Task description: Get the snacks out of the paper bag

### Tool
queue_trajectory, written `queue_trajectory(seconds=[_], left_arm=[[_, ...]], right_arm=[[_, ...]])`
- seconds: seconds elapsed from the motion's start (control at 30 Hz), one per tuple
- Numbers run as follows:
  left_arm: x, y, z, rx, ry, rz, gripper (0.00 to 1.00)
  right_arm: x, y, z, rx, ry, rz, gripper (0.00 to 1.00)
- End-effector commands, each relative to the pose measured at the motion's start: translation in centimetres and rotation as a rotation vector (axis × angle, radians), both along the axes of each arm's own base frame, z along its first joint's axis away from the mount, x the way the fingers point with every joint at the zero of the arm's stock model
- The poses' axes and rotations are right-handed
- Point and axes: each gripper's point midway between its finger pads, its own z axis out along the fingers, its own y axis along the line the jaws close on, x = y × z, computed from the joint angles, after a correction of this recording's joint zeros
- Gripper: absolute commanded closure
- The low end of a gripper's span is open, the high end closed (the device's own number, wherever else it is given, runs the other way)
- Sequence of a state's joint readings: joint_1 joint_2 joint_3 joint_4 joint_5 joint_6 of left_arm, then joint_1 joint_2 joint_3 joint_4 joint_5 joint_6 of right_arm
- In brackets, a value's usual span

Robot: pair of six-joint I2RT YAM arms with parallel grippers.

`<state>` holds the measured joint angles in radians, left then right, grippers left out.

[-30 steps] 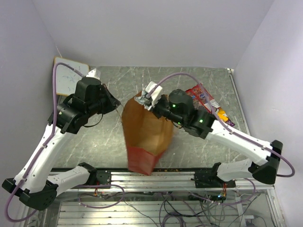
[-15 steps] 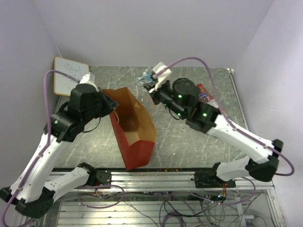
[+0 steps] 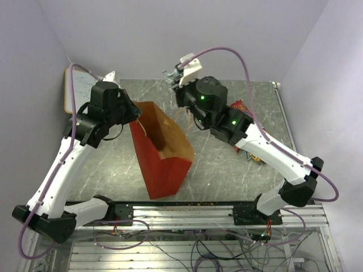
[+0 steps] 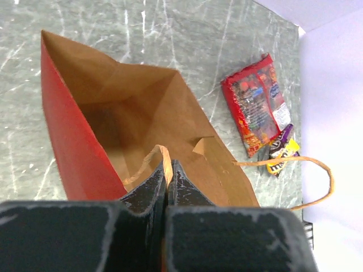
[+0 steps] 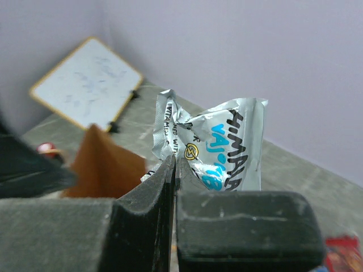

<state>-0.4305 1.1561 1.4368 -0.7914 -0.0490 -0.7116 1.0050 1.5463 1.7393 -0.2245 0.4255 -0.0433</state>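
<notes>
The paper bag (image 3: 161, 156) stands open on the table, red outside and brown inside (image 4: 136, 110); no snack shows inside it. My left gripper (image 3: 137, 111) is shut on one of its twisted loop handles (image 4: 161, 156) at the rim. My right gripper (image 3: 176, 84) is raised behind the bag, shut on a silvery-blue packet (image 5: 224, 144), also seen in the top view (image 3: 169, 75). A red crisp-style bag (image 4: 256, 105) lies on the table right of the bag, partly hidden under my right arm in the top view (image 3: 241, 106). Small yellow and purple packs (image 4: 282, 150) lie beside it.
A white board (image 3: 76, 90) leans at the back left corner, also in the right wrist view (image 5: 88, 82). The bag's free handle (image 4: 309, 170) hangs out to the right. Walls close in the table at the back and on both sides.
My right gripper has lifted the silvery-blue packet out of the bag's mouth, up and toward the back. The bag has shifted a little left, while my left gripper has hardly moved.
</notes>
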Motion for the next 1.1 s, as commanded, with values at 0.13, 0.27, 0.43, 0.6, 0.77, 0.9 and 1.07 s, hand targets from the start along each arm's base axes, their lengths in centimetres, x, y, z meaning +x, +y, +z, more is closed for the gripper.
queue_trajectory(seconds=[0.13, 0.27, 0.43, 0.6, 0.77, 0.9, 1.07], left_arm=[[-3.5, 1.4, -2.0, -0.011, 0.034, -0.06, 0.93], [-4.6, 2.0, -3.0, 0.003, 0.061, -0.052, 0.88], [-5.4, 2.5, -1.9, 0.038, 0.049, -0.074, 0.56], [-5.9, 3.3, -0.8, 0.091, 0.029, -0.086, 0.18], [-6.8, 4.5, 1.3, 0.13, -0.024, -0.067, 0.0], [-7.6, 5.6, 3.8, 0.165, -0.059, -0.051, 0.02], [-7.9, 6.1, 5.3, 0.178, -0.095, -0.046, 0.02]], right_arm=[[3.3, -14.7, -4.2, -0.039, 0.132, -0.474, 1.0], [3.8, -20.2, -10.5, -0.054, 0.271, -0.594, 1.0], [3.9, -25.4, -18.0, -0.047, 0.436, -0.705, 1.0], [4.8, -29.8, -24.3, -0.044, 0.55, -0.84, 1.0], [5.8, -32.4, -27.5, -0.042, 0.616, -0.902, 1.0], [5.9, -32.7, -29.2, -0.067, 0.652, -0.907, 1.0], [6.0, -32.5, -30.7, -0.092, 0.688, -0.886, 1.0]])
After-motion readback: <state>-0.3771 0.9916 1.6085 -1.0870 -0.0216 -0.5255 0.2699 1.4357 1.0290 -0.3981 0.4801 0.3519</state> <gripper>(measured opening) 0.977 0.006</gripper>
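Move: The right hand holds the silver snack pouch high up, with the red candy bag roughly 27 cm to its right, 5 cm farther out and some 41 cm below. The yellow snack packets lie about 36 cm right, 4 cm nearer and as far down. The paper bag's middle is about 8 cm back, 3 cm left and 31 cm below. From the left hand, pinching a handle, it is some 7 cm back, 6 cm right and 20 cm below. The left fingers let go of the paper bag's handle, opening wide after drawing back and slightly down and left, then the hand climbs away. Meanwhile the right hand keeps its pinch on the silver snack pouch and swings it some 33 cm right and 30 cm down, a little forward, towards the red candy bag, tipping down about 40 degrees while turning clockwise. ##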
